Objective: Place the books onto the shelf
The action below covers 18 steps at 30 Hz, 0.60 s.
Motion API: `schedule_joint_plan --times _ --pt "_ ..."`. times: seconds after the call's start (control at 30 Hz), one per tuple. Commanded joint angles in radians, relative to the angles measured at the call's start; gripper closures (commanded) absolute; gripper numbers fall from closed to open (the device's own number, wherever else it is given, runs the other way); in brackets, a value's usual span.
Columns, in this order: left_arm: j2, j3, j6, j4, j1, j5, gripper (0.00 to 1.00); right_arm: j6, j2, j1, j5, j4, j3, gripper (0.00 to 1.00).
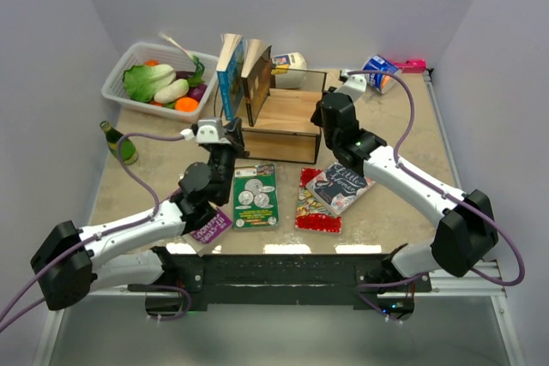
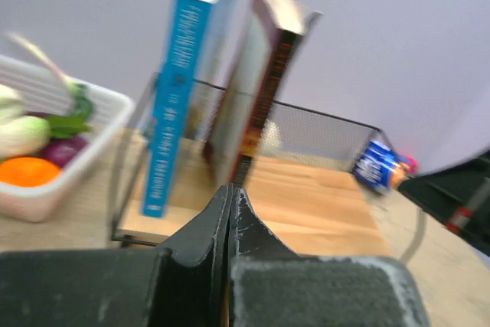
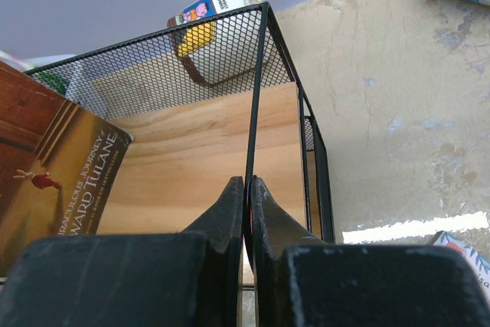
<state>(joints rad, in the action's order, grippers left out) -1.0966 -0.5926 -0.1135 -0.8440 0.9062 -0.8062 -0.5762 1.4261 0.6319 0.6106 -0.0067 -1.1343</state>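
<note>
The shelf [image 1: 287,122] stands mid-table with a blue book [image 1: 229,75] and a brown book [image 1: 257,79] upright on its left side. My left gripper [image 1: 230,131] sits at the shelf's front left. In the left wrist view it [image 2: 231,189] is shut with nothing between its fingers, just short of the brown book [image 2: 264,82] and to the right of the blue book [image 2: 178,97]. My right gripper [image 1: 324,116] is shut on the thin black frame rod [image 3: 256,89] at the shelf's right end. Green [image 1: 255,196], red [image 1: 316,205], dark grey [image 1: 340,186] and purple [image 1: 210,225] books lie flat on the table.
A white basket [image 1: 116,83] of vegetables stands at the back left, with a green bottle [image 1: 120,143] in front of it. A blue-and-white carton [image 1: 377,70] and a pink object [image 1: 413,64] lie at the back right. A pale bottle [image 1: 290,63] lies behind the shelf.
</note>
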Motion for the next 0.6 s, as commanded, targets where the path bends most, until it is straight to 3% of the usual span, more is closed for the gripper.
schedule_joint_plan --times 0.0,0.23,0.43,0.57 --pt "-0.091 -0.084 -0.152 0.131 0.039 0.222 1.0 -0.037 0.0 0.002 -0.018 -0.032 0.01 1.0" --pt "-0.305 -0.199 -0.121 0.04 0.066 0.216 1.0 -0.036 0.01 0.0 -0.026 -0.036 0.005 1.0" --pt "-0.554 -0.39 0.04 -0.036 0.065 0.0 1.0 -0.047 0.014 0.002 -0.038 -0.033 0.01 1.0" --pt "-0.65 -0.519 0.109 -0.044 0.046 -0.062 1.0 -0.053 0.019 0.0 -0.049 -0.032 0.014 1.0"
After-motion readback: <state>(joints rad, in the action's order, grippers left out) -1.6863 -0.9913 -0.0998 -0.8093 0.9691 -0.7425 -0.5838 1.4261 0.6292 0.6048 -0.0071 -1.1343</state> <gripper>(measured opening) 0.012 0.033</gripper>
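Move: Ahead of the left hand by about 13 cm and 4 cm to its right stands the brown Edward Tulane book, its middle about level with the fingers. The blue Treehouse book is some 14 cm ahead and 2 cm left. The shelf's bare deck lies about 14 cm ahead, 11 cm right and 10 cm below; the right rail 9 cm ahead, 18 cm right, 5 cm below. From the right hand the brown book is 5 cm ahead, 14 cm left and 4 cm up. Swinging right past the brown book's spine by some 14 cm, the left hand, fingers already shut and touching nothing, sinks about 6 cm, then reaches forward another 6 cm towards the bare deck at the book's right. Its wrist yaws clockwise about 15 degrees, then partly back, rolling slightly left side up. The right hand stays still, its shut fingers keeping the shelf's right rail between them. ##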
